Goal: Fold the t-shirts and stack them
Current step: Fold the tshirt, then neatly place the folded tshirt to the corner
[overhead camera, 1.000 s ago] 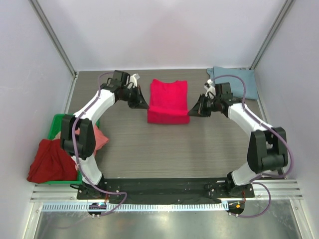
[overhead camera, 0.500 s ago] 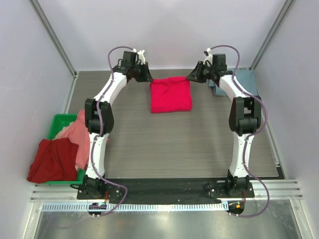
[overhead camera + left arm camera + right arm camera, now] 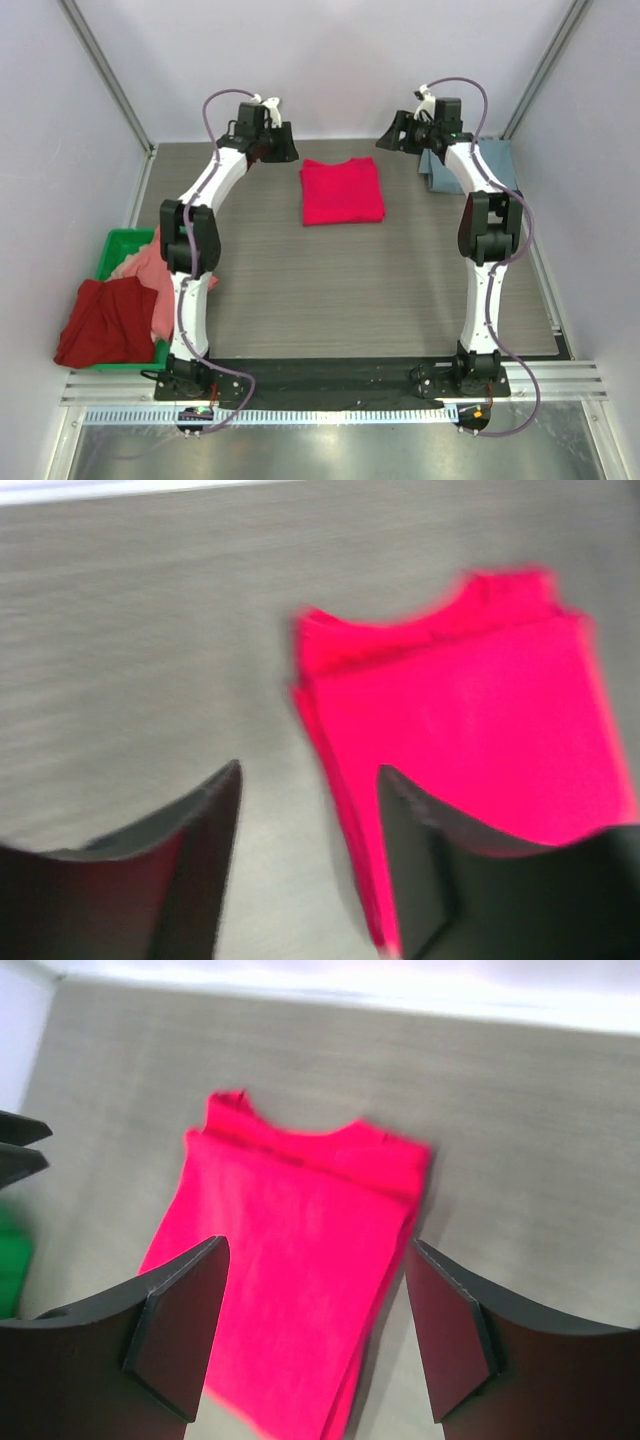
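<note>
A bright crimson-pink t-shirt (image 3: 342, 192) lies folded flat at the back middle of the table; the collar shows in both wrist views, shirt (image 3: 470, 710) and shirt (image 3: 300, 1210). My left gripper (image 3: 285, 150) (image 3: 310, 770) hovers open just off its far left corner, holding nothing. Off the far right corner, my right gripper (image 3: 386, 140) (image 3: 315, 1243) is likewise open and empty. A dusty blue-grey t-shirt (image 3: 497, 165) lies at the back right. A dark red t-shirt (image 3: 100, 322) and a salmon pink t-shirt (image 3: 152, 278) hang over the bin.
A green plastic bin (image 3: 112, 245) sits at the table's left edge. White walls close in the back and both sides. Both arms stretch far out toward the back wall.
Both grippers carried the shirt's near edge to the far edge, folding it over. They then opened, let go and drew back from the corners.
</note>
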{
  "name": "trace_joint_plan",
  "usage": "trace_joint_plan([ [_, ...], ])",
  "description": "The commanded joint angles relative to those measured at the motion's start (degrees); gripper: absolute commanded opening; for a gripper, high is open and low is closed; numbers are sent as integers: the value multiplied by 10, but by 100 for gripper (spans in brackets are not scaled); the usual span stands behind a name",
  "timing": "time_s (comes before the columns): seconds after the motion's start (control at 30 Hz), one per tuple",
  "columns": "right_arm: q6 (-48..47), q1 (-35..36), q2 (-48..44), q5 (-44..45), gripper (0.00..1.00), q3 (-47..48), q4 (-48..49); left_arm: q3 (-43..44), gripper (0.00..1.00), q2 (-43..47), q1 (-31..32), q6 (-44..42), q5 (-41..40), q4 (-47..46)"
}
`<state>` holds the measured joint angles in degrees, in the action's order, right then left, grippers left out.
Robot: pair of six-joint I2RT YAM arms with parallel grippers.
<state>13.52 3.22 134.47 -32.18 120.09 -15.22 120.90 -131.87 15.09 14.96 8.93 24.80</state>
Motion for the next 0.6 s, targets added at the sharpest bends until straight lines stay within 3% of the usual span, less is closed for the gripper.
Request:
trace_joint_plan([
  [0.0,-25,-25,-47,-103,76,-63,-58,-43,50,89,-18,15,229,0],
  [0.07,-27,-53,-28,-139,76,-80,-72,-79,40,101,-18,24,311,6],
  [0.1,-26,-58,-20,-161,75,-82,-75,-95,37,106,-18,34,392,-4],
  [0.17,-25,-64,4,-180,75,-79,-77,-150,35,115,-16,66,435,-52],
  [0.4,-11,-65,50,-229,75,-57,-74,-185,33,78,11,40,472,-29],
  [0.57,-10,-64,69,-238,75,-68,-68,-149,30,24,17,24,465,-17],
])
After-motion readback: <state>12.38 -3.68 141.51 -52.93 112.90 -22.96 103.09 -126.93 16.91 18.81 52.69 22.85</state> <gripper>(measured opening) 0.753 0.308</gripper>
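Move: The folded red t-shirt lies between the open hands. Its middle is about 14 cm to the left hand's right, 6 cm back and 13 cm below. From the right hand, that middle is roughly 13 cm to the left, 8 cm back and 14 cm below. The blue t-shirt stands on the other side, some 25 cm to the right hand's right, 2 cm back and 13 cm below. Back and to the right, the left hand swings about 17 cm over the left part of the red t-shirt, rising some 5 cm and then sinking, while it turns clockwise, tips down and half closes its fingers. The right hand sinks about 10 cm while drawing back and slightly right, fingers wide open and tipping down, to come low beside the shirt's right edge. Neither is seen touching it. ##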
